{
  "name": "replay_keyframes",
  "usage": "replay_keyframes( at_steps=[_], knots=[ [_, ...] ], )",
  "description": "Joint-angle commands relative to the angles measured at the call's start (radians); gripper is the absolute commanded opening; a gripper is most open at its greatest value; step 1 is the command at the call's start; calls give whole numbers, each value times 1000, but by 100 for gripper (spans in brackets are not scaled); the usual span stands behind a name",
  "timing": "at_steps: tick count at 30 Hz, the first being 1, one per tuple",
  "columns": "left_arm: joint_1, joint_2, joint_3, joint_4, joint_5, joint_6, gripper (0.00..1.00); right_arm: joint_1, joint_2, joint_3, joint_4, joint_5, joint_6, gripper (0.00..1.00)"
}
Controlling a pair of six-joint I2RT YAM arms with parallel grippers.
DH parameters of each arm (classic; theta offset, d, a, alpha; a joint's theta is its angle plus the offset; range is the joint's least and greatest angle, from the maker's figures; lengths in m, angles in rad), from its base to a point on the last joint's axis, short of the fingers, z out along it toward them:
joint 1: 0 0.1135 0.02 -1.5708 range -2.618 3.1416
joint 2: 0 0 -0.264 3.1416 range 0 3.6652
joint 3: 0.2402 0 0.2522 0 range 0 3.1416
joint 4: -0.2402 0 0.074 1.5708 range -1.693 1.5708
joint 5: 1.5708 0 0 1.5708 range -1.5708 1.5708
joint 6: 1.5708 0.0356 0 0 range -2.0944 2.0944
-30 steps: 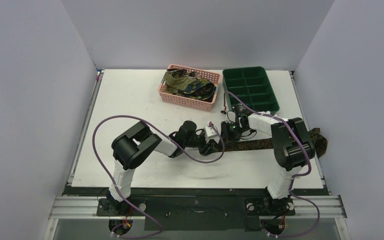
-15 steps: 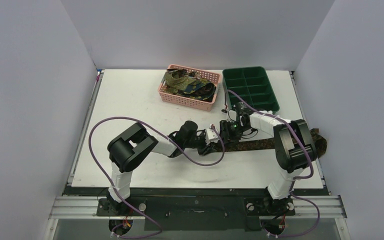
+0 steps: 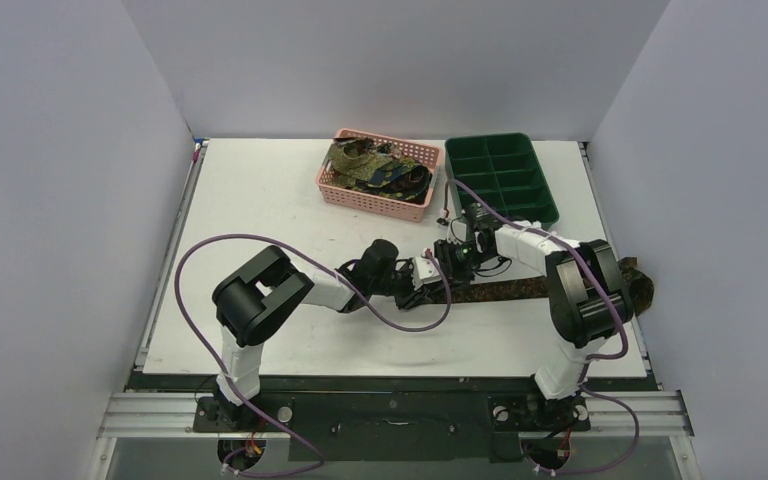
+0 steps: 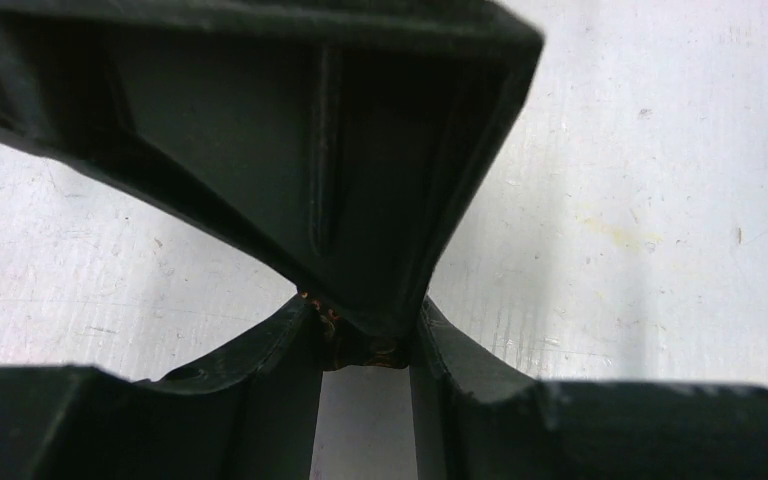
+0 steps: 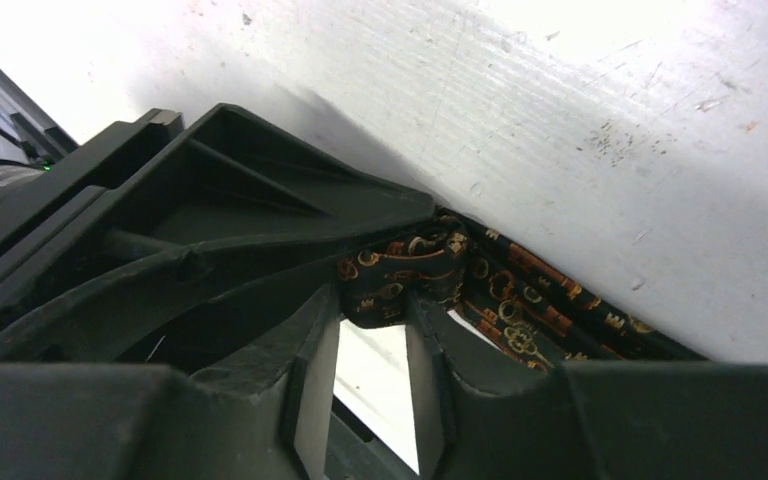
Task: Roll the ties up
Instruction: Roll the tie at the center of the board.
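One dark tie [image 3: 508, 290] with a gold and orange key pattern lies flat across the table's right half, and its far end bunches over the right edge [image 3: 640, 285]. My left gripper [image 3: 428, 284] and right gripper [image 3: 449, 262] meet nose to nose at its left end. In the left wrist view my left gripper [image 4: 365, 342] is shut on a small fold of this tie [image 4: 360, 350], with the right gripper's body filling the top. In the right wrist view my right gripper [image 5: 372, 300] is closing on the tie's end [image 5: 400, 280], and the strip [image 5: 535, 315] runs off to the right.
A pink mesh basket [image 3: 360, 203] at the back centre holds several more ties [image 3: 372, 165]. A dark green compartment tray [image 3: 488, 139] stands right of it, close behind the right arm. Purple cables loop over both arms.
Both grippers have hardly shifted, staying together on the tie's left end. The tie's body has barely moved.
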Motion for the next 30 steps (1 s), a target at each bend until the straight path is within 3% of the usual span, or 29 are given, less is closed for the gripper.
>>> replay_keyframes(
  at_steps=[1, 4, 8, 13, 15, 24, 30],
  knots=[
    [3, 39, -24, -217, -89, 43, 15, 11, 41, 35, -31, 73, -38, 22],
    [4, 34, -24, -218, -80, 41, 17, 3, 68, 43, -79, 148, -93, 0],
    [14, 26, -33, -194, -52, 33, 27, -17, 109, 42, -110, 208, -139, 0],
    [54, -4, -86, -65, 39, -16, 58, -34, 127, 35, -124, 275, -160, 0],
    [66, -22, -119, 21, 73, -31, 65, -40, 136, 33, -133, 284, -163, 0],
    [57, 48, -130, 304, 139, -106, 77, -114, 182, 21, -147, 145, -169, 0],
    [13, 157, -65, 441, 117, -182, 77, -123, 195, 37, -147, 81, -183, 0]
  ],
)
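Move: The tie's rolled end sits in the left gripper's pads, its middle about 1 cm to the right of that hand. From the right gripper the roll lies some 2 cm below, 1 cm left and level fore and aft. The flat run of the tie leads away rightwards, its middle about 22 cm right of the right hand and 5 cm below. The green tray is some 24 cm ahead of the right hand and 13 cm to its right. Finish closing the right gripper to pinch the rolled end of the tie, lower about 2.5 cm, then draw it some 3 cm right while keeping the pinch. Keep the left gripper clamped until the right one has closed, then open it wide, back off about 2.5 cm to the left and return rightwards towards the roll, the fingers tipping some 10 degrees flatter. ##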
